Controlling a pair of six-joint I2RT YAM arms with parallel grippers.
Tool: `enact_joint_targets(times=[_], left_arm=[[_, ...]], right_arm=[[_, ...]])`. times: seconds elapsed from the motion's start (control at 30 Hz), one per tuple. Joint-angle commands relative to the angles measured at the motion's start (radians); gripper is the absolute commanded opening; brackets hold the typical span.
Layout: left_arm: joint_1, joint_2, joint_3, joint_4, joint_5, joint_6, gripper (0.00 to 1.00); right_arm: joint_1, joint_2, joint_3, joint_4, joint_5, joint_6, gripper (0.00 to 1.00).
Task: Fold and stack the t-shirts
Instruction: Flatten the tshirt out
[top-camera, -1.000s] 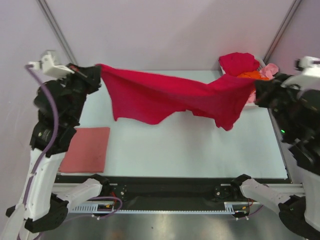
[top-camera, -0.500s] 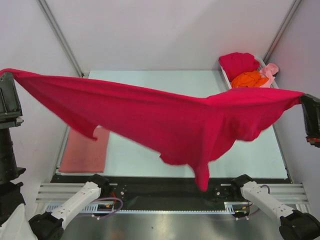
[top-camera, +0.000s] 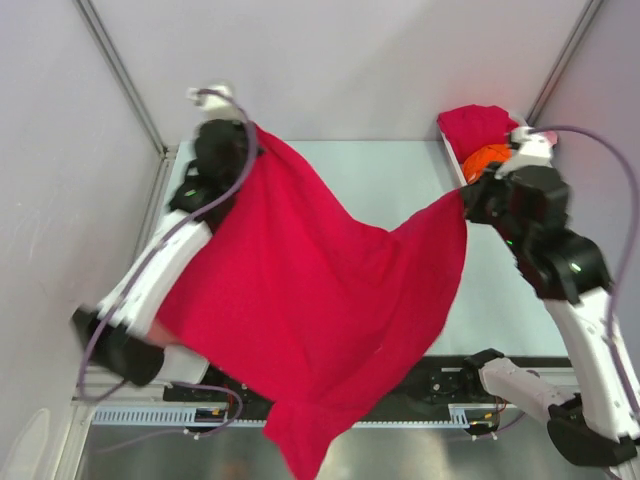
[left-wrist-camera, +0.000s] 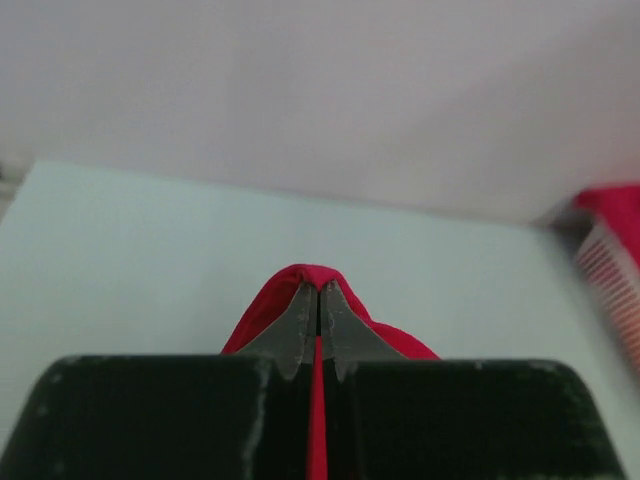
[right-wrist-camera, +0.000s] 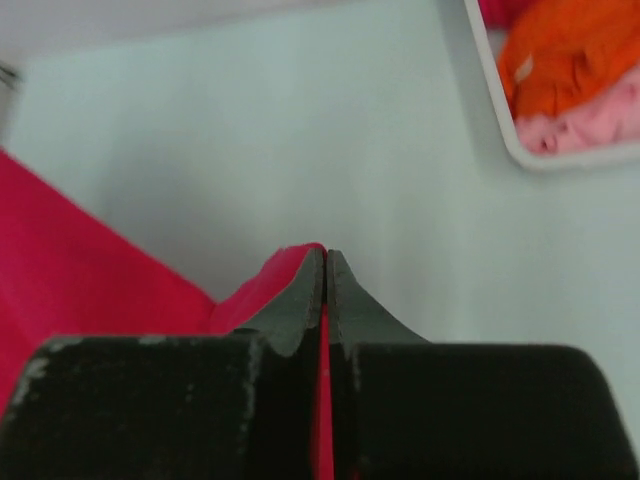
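Note:
A crimson t-shirt (top-camera: 320, 300) hangs spread between my two grippers above the table (top-camera: 400, 180); its lower end trails past the near edge. My left gripper (top-camera: 248, 135) is shut on one top corner at the far left, red cloth (left-wrist-camera: 270, 305) bunched round its tips (left-wrist-camera: 320, 287). The right gripper (top-camera: 468, 198) is shut on the other corner (right-wrist-camera: 270, 275) in front of the basket, fingertips (right-wrist-camera: 326, 252) pinched together. More t-shirts lie in the basket: a crimson one (top-camera: 480, 125), an orange one (right-wrist-camera: 560, 50) and a light pink one (right-wrist-camera: 600, 120).
The white basket (right-wrist-camera: 500, 130) stands at the table's far right corner. Pale walls and a slanted metal post (top-camera: 125, 80) close in the back. The hanging shirt and the left arm (top-camera: 160, 270) hide much of the table's left half and part of the arm bases' rail.
Both arms have swung from wide apart at the frame's sides to the far side of the table, closer together. The shirt, stretched level before, now hangs down toward the near edge.

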Motion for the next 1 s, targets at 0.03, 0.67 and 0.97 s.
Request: enact_joint_targets(times=[0.03, 0.67, 0.97], left_arm=[[0.018, 0.263, -0.034, 0.199, 0.056, 0.058, 0.01], [0.1, 1.146, 0.721, 0.195, 0.292, -0.129, 0.0], [0.153, 1.01, 0.619, 0.186, 0.453, -0.239, 0.0]], right_arm=[[-0.078, 0.068, -0.187, 0.089, 0.111, -0.004, 0.0], [-0.414, 0.502, -0.175, 0.22, 0.002, -0.121, 0.0], [-0.428, 0.428, -0.152, 0.176, -0.028, -0.116, 0.0]])
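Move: Out ahead of the left hand, which already pinches one shirt corner, the bare strip of table by the far edge lies about 28 cm forward, 9 cm right and 40 cm below; the folded salmon cloth is some 22 cm back and 22 cm left. For the right hand, gripping the other corner, the clear table before the basket is roughly 13 cm ahead, 12 cm right and 38 cm down; the basket sits about 32 cm ahead, 24 cm right and 33 cm lower. Swinging the hanging red shirt down and out over the table, both hands keep their corners pinched and slow to a near stop by midway. The left drops about 31 cm while reaching 25 cm forward and somewhat right towards the far edge, tipping down some 20 degrees; the right sinks just over 20 cm, going right and forward towards the basket's near side, tipping down and turning clockwise. ##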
